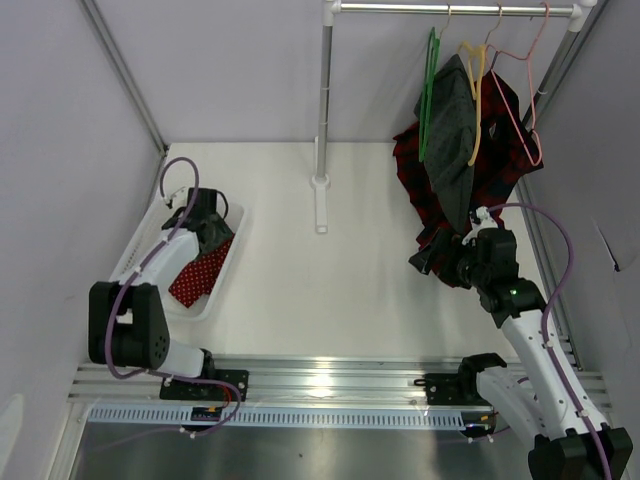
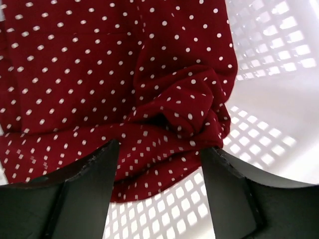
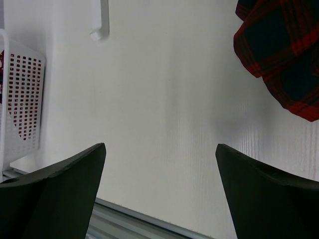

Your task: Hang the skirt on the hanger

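The red skirt [image 2: 99, 74] with small white dots lies crumpled in a white mesh basket [image 2: 269, 114] at the left of the table. My left gripper [image 2: 160, 147] hangs open just over the skirt's bunched edge, one finger on either side of a fold, and grips nothing. In the top view that gripper [image 1: 208, 240] sits over the basket [image 1: 140, 245], with the skirt [image 1: 200, 272] showing below it. The green hanger [image 1: 430, 95] hangs on the rail at the back right. My right gripper [image 3: 160, 145] is open above bare table, with nothing between its fingers.
A yellow hanger [image 1: 472, 100] carries a dark grey garment [image 1: 455, 140], and a pink hanger [image 1: 520, 90] a red-and-black plaid one [image 1: 505, 130], both right of the green hanger. The plaid hem [image 3: 284, 55] hangs close to my right arm. The rack's post [image 1: 322, 120] stands mid-table.
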You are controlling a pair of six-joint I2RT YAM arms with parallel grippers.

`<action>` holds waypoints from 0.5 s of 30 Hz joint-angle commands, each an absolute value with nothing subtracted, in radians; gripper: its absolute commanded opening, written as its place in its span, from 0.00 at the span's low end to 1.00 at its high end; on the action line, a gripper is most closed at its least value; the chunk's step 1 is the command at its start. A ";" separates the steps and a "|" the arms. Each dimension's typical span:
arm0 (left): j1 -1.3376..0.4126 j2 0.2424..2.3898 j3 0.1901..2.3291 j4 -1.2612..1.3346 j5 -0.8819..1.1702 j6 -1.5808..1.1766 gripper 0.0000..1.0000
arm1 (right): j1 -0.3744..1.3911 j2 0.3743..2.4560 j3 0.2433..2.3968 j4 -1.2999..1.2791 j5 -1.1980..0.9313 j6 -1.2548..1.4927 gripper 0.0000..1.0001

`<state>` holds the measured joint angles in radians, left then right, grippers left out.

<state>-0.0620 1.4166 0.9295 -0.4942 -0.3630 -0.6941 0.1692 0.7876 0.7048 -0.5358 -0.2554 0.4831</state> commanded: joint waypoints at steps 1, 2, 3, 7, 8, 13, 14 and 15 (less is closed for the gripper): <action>-0.048 1.474 0.960 -0.396 -0.362 -0.649 0.69 | 0.178 0.792 0.721 -0.488 -0.281 0.505 0.99; -0.048 1.488 0.972 -0.399 -0.362 -0.647 0.63 | 0.176 0.792 0.722 -0.485 -0.281 0.508 0.99; -0.045 1.503 0.976 -0.399 -0.353 -0.641 0.57 | 0.176 0.793 0.724 -0.485 -0.282 0.508 0.99; -0.040 1.484 0.995 -0.411 -0.345 -0.620 0.10 | 0.179 0.796 0.727 -0.486 -0.284 0.511 1.00; -0.040 1.470 1.024 -0.419 -0.345 -0.603 0.00 | 0.179 0.796 0.727 -0.483 -0.287 0.511 0.99; -0.040 1.353 1.161 -0.485 -0.359 -0.523 0.00 | 0.181 0.798 0.729 -0.479 -0.298 0.511 0.99; -0.040 1.333 1.205 -0.506 -0.354 -0.508 0.00 | 0.183 0.798 0.729 -0.477 -0.298 0.511 0.99; -0.041 1.313 1.225 -0.512 -0.350 -0.477 0.00 | 0.184 0.798 0.730 -0.477 -0.298 0.511 0.99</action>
<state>-0.0505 1.4376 1.0927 -0.5228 -0.3386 -0.5663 0.1761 0.7967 0.7048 -0.5159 -0.2790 0.5014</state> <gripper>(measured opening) 0.024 0.993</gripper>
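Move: The left hand hovers, jaws wide, just above a bunched fold at the front-right part of the red dotted skirt; the skirt's middle is about 5 cm back, 6 cm left and 4 cm below. The white basket it lies in is centred some 4 cm back and 9 cm left, 3 cm below; the rack's foot is roughly 10 cm ahead, 23 cm right and 4 cm lower. From the right hand the skirt is about 50 cm left, 5 cm ahead, 11 cm below. Down first, the left hand sinks some 2 cm with a slight push forward onto the bunched fold, its open fingers shutting fully as they get there and pinching the cloth. Then it turns straight back up, gathering speed, and rises about 7 cm, easing forward 2 to 3 cm, with the fold kept in its grip. ##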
